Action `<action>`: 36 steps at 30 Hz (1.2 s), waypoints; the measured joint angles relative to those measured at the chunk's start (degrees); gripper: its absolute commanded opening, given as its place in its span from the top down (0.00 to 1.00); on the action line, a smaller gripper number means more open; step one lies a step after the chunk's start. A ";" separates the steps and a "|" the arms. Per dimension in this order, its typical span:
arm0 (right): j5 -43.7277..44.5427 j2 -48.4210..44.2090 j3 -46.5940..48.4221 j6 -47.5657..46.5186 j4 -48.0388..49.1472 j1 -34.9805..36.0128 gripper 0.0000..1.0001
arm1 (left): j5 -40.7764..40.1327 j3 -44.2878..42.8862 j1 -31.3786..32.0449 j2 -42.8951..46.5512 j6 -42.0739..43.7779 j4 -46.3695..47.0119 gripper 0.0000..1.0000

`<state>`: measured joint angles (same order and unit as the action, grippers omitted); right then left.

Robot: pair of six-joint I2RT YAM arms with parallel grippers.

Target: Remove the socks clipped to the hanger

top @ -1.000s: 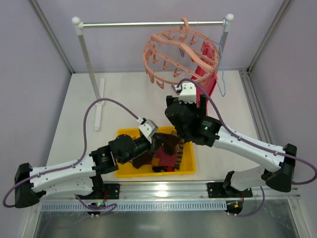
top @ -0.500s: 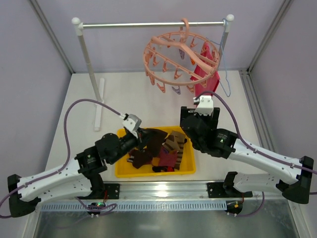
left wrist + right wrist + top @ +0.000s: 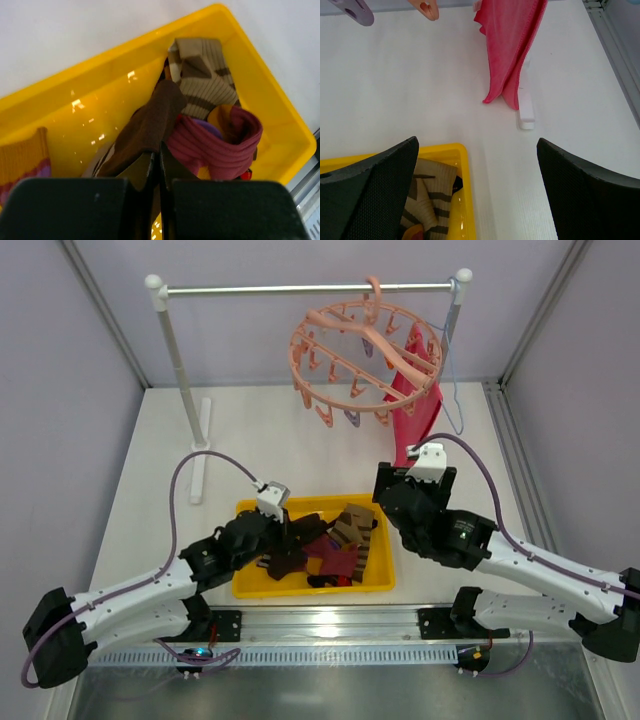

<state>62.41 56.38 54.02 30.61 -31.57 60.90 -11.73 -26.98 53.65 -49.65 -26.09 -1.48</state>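
The salmon-pink ring hanger (image 3: pixel 365 350) hangs by its hook from the rail, and the pegs I can see dangle bare. A plain red cloth (image 3: pixel 415 405) hangs at its right side. Several socks (image 3: pixel 330 540) lie heaped in the yellow bin (image 3: pixel 250 585): a brown-cream striped one (image 3: pixel 200 80), a dark brown one (image 3: pixel 150 125) and a maroon-pink one with yellow (image 3: pixel 220 140). My left gripper (image 3: pixel 288 530) hovers over the bin's left half, shut with the dark brown sock between its fingertips. My right gripper (image 3: pixel 477 142) stands wide open over bare table by the bin's far right corner (image 3: pixel 462 150).
A metal rail (image 3: pixel 300 287) on white posts (image 3: pixel 180 380) carries the hanger, with white feet on the table (image 3: pixel 200 450) (image 3: pixel 525 115). A thin wire hanger (image 3: pixel 452 360) hangs at the rail's right end. Cage walls close in both sides.
My left gripper has drawn back to the left from the middle of the bin, still shut. My right arm has pulled back from under the hanger toward the bin's right corner, still open.
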 measured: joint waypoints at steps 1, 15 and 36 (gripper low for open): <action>0.02 -0.50 -0.26 0.00 0.13 0.00 0.00 | 0.39 1.53 0.00 -0.24 -1.03 0.46 1.00; -0.07 -1.79 -1.92 0.94 0.22 0.00 0.00 | -1.36 3.80 0.00 -13.00 -6.51 1.49 0.00; -1.55 -5.01 -6.34 1.51 1.86 -1.75 0.00 | -14.27 -7.19 -1.53 12.98 -1.53 -9.92 0.00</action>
<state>60.86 51.37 47.68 32.12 -29.71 59.16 -26.00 -34.17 52.12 -36.67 -27.62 -11.40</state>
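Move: The left hand holds the brown sock over the tray's left part; the tray's middle is some 9 cm to its right, about 2 cm farther out and 12 cm below. The maroon sock lies roughly 17 cm right and level with the hand, the beige striped sock about 22 cm right and 7 cm ahead, both some 12 cm lower. From the right hand, the tray's middle is about 31 cm left, level and 24 cm below. Left hand lowers about 10 cm into the tray, opens fully, releasing the brown sock, then rises 18 cm, ending leftward. ##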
